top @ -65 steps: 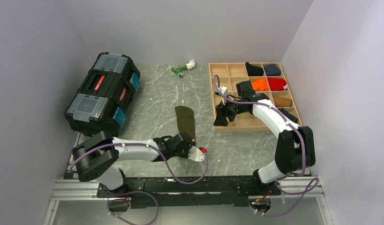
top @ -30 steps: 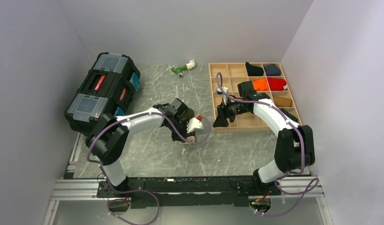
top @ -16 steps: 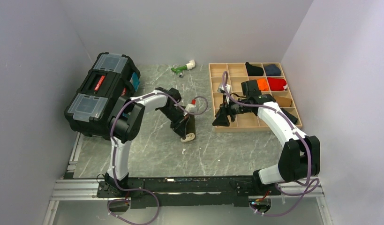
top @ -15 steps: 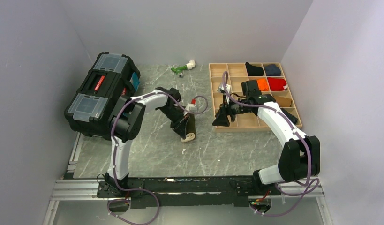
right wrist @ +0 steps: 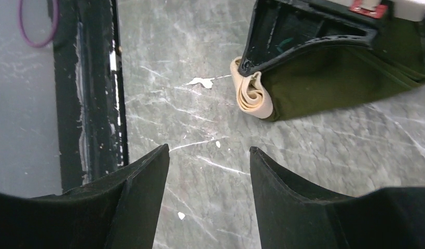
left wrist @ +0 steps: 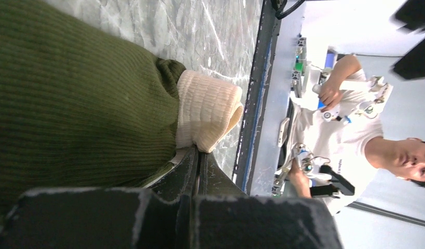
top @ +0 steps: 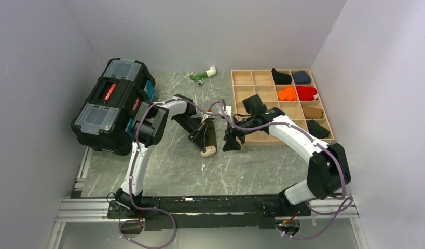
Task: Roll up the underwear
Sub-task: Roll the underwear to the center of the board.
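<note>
The underwear (top: 212,136) lies mid-table as a dark olive bundle, its cream waistband (top: 209,151) coiled at the near end. My left gripper (top: 204,147) lies along its top, shut, with the tips pinched at the waistband edge. In the left wrist view the olive cloth (left wrist: 70,98) fills the left, and the cream waistband (left wrist: 207,106) meets the left gripper (left wrist: 198,152). My right gripper (top: 230,145) hovers open just right of the bundle. In the right wrist view the right gripper (right wrist: 209,150) is over bare table, with the underwear (right wrist: 329,83) beyond its tips.
A wooden tray (top: 234,88) at the back right holds rolled cloths: black (top: 281,77), navy (top: 302,77), orange (top: 287,94), red (top: 306,92), brown (top: 313,112). A black toolbox (top: 114,104) stands at the left. A green and white part (top: 202,75) lies at the back.
My right arm has shifted slightly left from the tray's edge towards the underwear. The left arm has stretched out further, its gripper staying on the bundle, which has hardly moved.
</note>
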`<state>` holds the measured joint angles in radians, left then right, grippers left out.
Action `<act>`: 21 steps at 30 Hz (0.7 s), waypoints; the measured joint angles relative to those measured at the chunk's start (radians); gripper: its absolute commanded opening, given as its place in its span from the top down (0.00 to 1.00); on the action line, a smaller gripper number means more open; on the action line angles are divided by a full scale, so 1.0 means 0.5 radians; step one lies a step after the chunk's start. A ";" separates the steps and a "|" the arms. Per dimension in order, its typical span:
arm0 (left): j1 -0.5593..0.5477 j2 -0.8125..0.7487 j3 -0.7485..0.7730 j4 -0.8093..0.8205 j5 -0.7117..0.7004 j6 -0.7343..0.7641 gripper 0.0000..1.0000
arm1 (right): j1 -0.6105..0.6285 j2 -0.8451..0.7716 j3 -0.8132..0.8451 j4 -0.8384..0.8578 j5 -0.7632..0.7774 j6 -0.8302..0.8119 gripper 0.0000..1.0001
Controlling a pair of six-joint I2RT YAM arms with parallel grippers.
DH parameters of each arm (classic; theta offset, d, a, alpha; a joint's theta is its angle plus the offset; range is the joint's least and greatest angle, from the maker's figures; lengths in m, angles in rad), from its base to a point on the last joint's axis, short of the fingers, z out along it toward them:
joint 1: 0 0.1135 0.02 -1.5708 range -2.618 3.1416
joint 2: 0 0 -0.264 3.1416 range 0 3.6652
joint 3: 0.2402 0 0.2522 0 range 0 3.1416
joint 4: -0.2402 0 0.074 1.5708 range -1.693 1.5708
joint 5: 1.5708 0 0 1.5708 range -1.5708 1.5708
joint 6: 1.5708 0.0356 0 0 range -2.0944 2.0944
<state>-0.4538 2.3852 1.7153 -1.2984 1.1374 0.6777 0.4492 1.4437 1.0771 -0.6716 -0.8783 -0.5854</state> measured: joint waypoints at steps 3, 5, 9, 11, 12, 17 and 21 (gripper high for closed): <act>0.015 0.031 0.020 -0.025 0.021 -0.043 1.00 | 0.115 0.079 0.000 0.030 0.114 -0.042 0.39; 0.024 0.057 0.049 -0.052 0.025 -0.072 1.00 | 0.185 0.147 0.002 0.052 0.217 -0.079 0.39; 0.034 0.133 0.149 -0.128 0.034 -0.088 1.00 | 0.311 0.262 0.013 0.076 0.404 -0.155 0.38; 0.037 0.154 0.157 -0.156 0.038 -0.095 1.00 | 0.362 0.318 0.035 0.088 0.485 -0.190 0.37; 0.038 0.156 0.157 -0.156 0.039 -0.095 1.00 | 0.390 0.347 0.050 0.098 0.527 -0.209 0.37; 0.038 0.156 0.157 -0.154 0.035 -0.129 1.00 | 0.462 0.459 0.115 0.158 0.669 -0.268 0.36; 0.038 0.156 0.157 -0.152 0.035 -0.140 1.00 | 0.495 0.536 0.163 0.191 0.746 -0.305 0.36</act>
<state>-0.4347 2.4634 1.7939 -1.3743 1.1549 0.6079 0.6968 1.7115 1.1587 -0.5762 -0.5053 -0.7380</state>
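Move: The underwear's rolled cream waistband lies about 8 cm to the open right hand's left, 1 cm ahead and 11 cm below. The flat olive part runs on ahead, its middle some 7 cm beyond the roll. The compartment box's middle is about 18 cm ahead of the right hand, 22 cm right and 13 cm below. The left hand's shut fingertips are already at the roll, its middle level with them, 2 cm right and 1 cm below. Still open, the right hand sinks about 8 cm and swings 4 cm left towards the roll, fingers tipping down. ##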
